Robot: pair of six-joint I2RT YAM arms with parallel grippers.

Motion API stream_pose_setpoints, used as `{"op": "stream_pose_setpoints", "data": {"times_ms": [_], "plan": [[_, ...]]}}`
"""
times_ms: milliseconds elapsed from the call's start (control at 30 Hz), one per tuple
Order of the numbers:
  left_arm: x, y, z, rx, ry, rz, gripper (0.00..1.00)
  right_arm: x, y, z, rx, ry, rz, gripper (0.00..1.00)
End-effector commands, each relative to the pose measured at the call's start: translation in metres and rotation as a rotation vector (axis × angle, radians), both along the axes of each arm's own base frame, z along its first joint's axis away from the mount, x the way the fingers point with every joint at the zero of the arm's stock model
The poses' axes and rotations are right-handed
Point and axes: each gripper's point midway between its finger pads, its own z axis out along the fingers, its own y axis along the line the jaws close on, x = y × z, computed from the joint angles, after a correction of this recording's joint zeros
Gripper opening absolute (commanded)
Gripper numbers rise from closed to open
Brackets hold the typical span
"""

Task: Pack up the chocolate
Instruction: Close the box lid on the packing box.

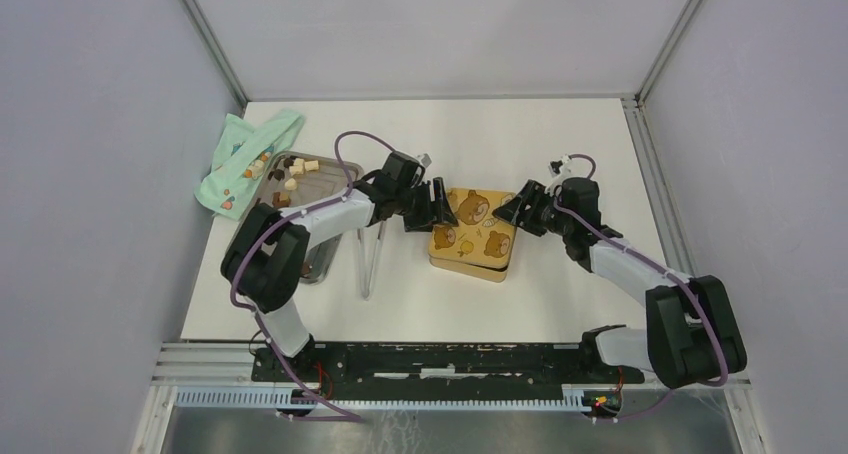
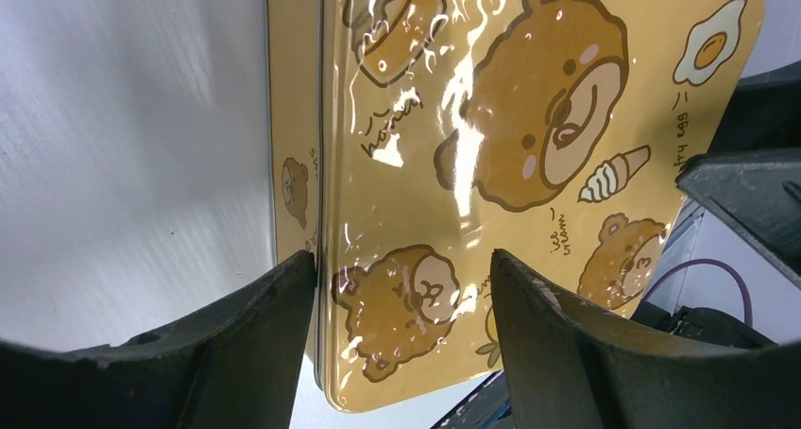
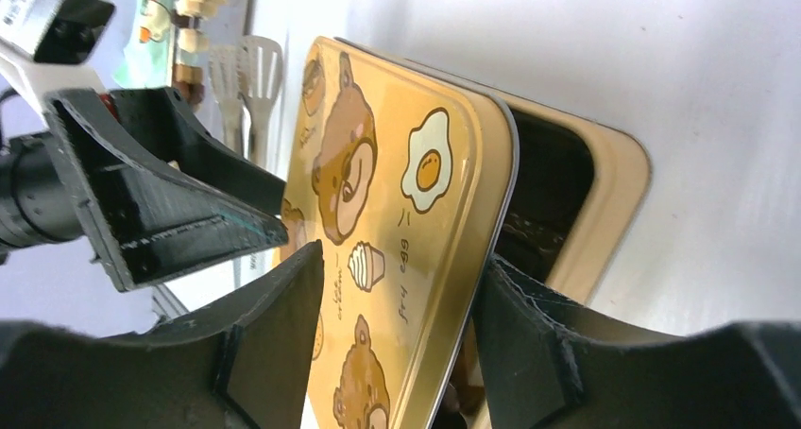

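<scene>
A gold tin (image 1: 473, 236) with a bear-printed lid sits mid-table. Its lid (image 3: 397, 174) lies askew on the base (image 3: 619, 179), leaving a dark gap along one side. My right gripper (image 3: 404, 259) is open, the lid's rim between its fingers, one finger over the lid and one at the gap. Open as well, my left gripper (image 2: 401, 257) hangs over the lid (image 2: 491, 136) at the tin's left edge, one finger against the lid's side rim. Chocolate chunks (image 1: 288, 179), cream and brown, lie in a metal tray; some show in the right wrist view (image 3: 194, 8).
The metal tray (image 1: 325, 189) stands left of the tin, a green pouch (image 1: 250, 159) beyond it at the table's left edge. Long metal tweezers (image 1: 371, 262) lie between tray and tin. The two grippers (image 1: 430, 206) (image 1: 522, 210) face each other across the tin.
</scene>
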Motion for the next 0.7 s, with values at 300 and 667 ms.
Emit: {"op": "stream_pose_setpoints", "data": {"times_ms": [300, 667], "plan": [[0.014, -0.016, 0.022, -0.046, -0.057, -0.060, 0.73, 0.000, -0.046, 0.021, -0.301, -0.175, -0.009, 0.66], [0.011, -0.020, 0.021, -0.021, -0.047, -0.086, 0.73, 0.004, -0.094, 0.005, -0.548, -0.276, -0.017, 0.26]]}}
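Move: The lid's middle lies about 7 cm to the right hand's left, 3 cm back and 3 cm below; the lid's raised right edge is between its open fingers. Under it, the packing box's middle is some 7 cm left, 4 cm back and 6 cm below the right hand. From the left hand, at the lid's left edge, the lid's middle is 7 cm right, level in reach, 2 cm below; the tongs lie 14 cm left and 7 cm back. Right hand draws about 8 cm right off the lid's edge, rolling 25 degrees, fingers partly closing; left barely moves. ##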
